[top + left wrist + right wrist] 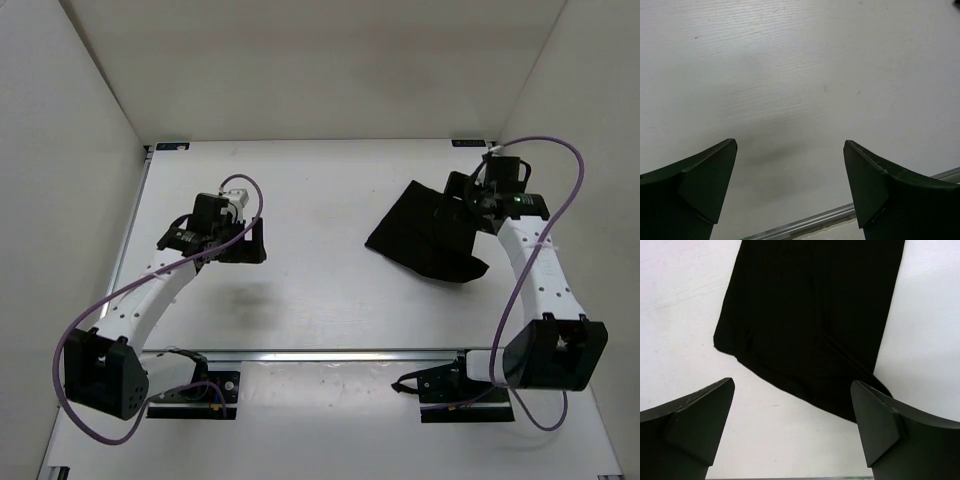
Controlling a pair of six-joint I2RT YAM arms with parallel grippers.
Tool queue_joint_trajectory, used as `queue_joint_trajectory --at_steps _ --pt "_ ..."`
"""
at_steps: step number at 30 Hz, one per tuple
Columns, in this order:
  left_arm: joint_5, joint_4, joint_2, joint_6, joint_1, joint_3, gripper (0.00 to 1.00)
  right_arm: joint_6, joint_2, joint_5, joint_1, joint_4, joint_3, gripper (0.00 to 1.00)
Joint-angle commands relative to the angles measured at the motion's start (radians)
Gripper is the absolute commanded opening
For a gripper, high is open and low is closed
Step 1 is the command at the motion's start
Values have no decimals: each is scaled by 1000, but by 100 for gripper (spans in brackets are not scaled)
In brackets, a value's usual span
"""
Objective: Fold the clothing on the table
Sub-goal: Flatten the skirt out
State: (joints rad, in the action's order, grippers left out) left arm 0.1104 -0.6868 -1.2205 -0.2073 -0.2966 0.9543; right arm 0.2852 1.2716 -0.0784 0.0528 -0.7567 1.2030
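The clothing is a black, floppy piece lying bunched on the right half of the white table. My right gripper hovers over its far right part, hard to make out against the dark fabric. In the right wrist view the clothing fills the upper middle, and my right gripper is open with the clothing's lower edge and bare table showing between its fingers. My left gripper hangs over the table's left half, well away from the clothing. In the left wrist view my left gripper is open over bare table with nothing in it.
White enclosure walls stand close on the left, back and right. A metal rail runs across the table just beyond the arm bases, and the rail also shows in the left wrist view. Purple cables loop off both arms.
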Motion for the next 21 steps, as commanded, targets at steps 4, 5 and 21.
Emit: queue_joint_trajectory --at_steps 4,5,21 --pt "17 58 121 -23 -7 -58 98 -52 106 114 -91 -1 136 99" --pt "23 49 136 -15 -1 -63 99 -60 127 95 -88 -12 156 99" --pt "212 214 257 -132 -49 -192 99 -268 601 41 -113 212 401 99"
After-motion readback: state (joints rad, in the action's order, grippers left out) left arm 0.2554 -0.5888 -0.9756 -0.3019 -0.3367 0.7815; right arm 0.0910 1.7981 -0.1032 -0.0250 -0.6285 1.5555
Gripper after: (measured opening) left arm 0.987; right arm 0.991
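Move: The skirt lies flat and slightly creased well below the right hand, its middle about 8 cm ahead, 2 cm to the left and some 19 cm down. Its far corner is roughly 26 cm ahead and 5 cm left of that hand; its right far corner is about 17 cm ahead and 12 cm right. From the left hand, the skirt's middle is some 15 cm ahead, 45 cm right and 12 cm below. Without a visible touch on the cloth, the right hand heads out over the skirt towards its far corner, about 12 cm forward and gathering speed, drifting slightly left and starting to sink late. It swings some 15 degrees counter-clockwise, fingers wide open. The empty left hand eases back and right by roughly 4 and 3 cm, rising slightly, its fingers open too. ##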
